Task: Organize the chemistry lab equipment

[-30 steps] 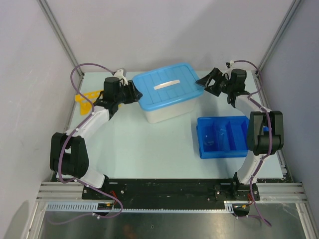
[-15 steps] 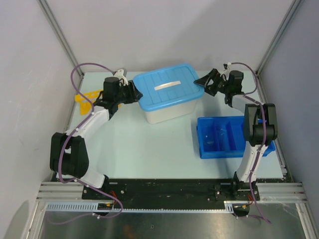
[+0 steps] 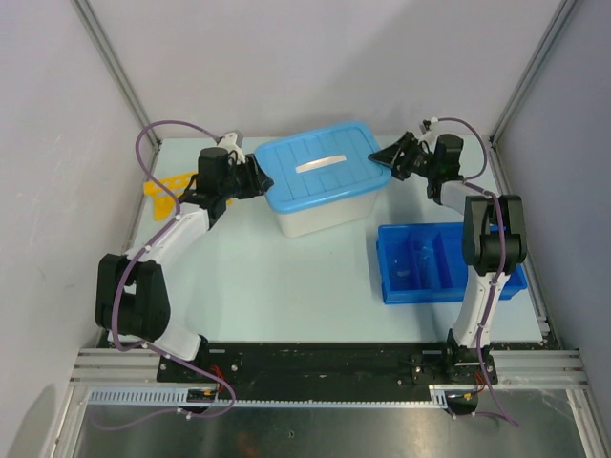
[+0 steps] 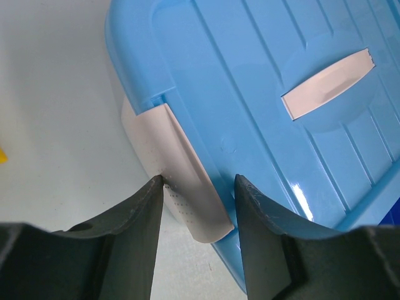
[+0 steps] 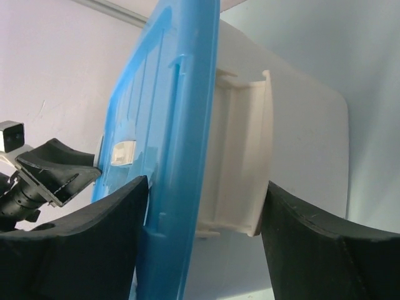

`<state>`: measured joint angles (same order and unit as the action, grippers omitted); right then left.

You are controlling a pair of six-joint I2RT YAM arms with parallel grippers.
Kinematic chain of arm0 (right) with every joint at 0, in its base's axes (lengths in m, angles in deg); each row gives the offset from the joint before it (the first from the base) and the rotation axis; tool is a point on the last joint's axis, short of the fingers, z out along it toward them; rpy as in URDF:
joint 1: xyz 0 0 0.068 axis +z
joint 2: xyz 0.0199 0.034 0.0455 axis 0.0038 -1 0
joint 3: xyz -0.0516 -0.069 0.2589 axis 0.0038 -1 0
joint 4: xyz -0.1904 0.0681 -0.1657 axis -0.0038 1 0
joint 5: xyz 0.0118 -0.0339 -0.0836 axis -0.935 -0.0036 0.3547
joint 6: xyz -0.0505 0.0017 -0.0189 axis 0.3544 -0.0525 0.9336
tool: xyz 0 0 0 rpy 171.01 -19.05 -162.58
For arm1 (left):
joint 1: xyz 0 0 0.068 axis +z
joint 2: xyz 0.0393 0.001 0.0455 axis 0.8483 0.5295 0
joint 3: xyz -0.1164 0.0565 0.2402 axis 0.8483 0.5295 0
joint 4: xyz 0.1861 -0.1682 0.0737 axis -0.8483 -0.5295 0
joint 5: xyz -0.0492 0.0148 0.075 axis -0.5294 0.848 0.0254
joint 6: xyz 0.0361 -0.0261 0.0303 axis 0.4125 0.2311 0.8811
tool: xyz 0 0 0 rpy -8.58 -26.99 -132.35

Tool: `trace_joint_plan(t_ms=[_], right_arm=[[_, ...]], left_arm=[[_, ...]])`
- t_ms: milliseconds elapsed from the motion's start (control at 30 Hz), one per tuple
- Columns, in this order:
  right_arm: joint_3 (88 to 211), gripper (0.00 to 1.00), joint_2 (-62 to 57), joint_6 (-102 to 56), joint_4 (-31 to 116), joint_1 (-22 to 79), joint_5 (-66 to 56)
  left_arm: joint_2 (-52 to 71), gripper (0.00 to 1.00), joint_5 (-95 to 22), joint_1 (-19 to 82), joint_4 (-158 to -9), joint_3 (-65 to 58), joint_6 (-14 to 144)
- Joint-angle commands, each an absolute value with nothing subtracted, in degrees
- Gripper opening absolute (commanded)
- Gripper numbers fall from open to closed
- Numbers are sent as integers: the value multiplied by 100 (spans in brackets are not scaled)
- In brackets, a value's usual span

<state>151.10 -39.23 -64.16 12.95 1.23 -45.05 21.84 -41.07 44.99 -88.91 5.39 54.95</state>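
Note:
The yellow holed tube rack [image 3: 168,187] lies at the far left, partly behind my left arm. A clear tube-like item [image 3: 408,266] lies in the blue divided tray [image 3: 385,250]; the other equipment is out of view. My left gripper [image 3: 256,177] [image 4: 199,182] straddles the white latch [image 4: 187,187] and blue lid edge at the left end of the big white tub [image 3: 315,218]. My right gripper [image 3: 388,158] [image 5: 206,184] straddles the tub's right end, one finger against the blue lid [image 5: 175,144] and the other against the white latch [image 5: 247,169].
The tub with its blue lid [image 3: 321,165] stands at the back centre between both grippers. The blue tray sits at the right beside my right arm. Grey walls and metal frame posts close in the table on the left, back and right.
My right gripper has shifted slightly left onto the tub's right end and its jaws have narrowed around the lid and latch. The left arm and the tub have not moved.

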Motion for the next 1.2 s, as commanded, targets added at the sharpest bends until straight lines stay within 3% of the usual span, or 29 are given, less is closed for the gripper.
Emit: trace_joint_plan(t_ms=[0,333,1167], right_arm=[[15369,69,-3617,-5942,1570,202,-4413],[15946,57,-3198,-4434,3514,502,-3527],[16637,38,-3080,-2875,5252,1137,-1962]], left_arm=[[2337,51,-4196,4528,-9429,676,5877],[2393,50,-4230,4521,-9410,668,5848],[2432,50,-4243,4528,-9374,666,5817]])
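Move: The beige latch on the bin's right end, flared outward, is already between the right hand's fingers, its middle about 1 cm ahead and 1 cm below. The blue lid's middle lies roughly 12 cm left and 3 cm back of this hand, at much the same height; the blue tray some 18 cm back, 18 cm right and 13 cm lower. From the left hand, the right latch is about 24 cm right, 7 cm ahead, level. With one finger on the lid's rim and the other outside the flared latch, the right hand squeezes the two together, the gap narrowing from about three quarters open to half. Meanwhile it rises about 2 cm with slight forward drift and tips its fingers down some 30 degrees, carrying the latch up against the rim. The left hand stays put, still pinching the left latch against the lid. ##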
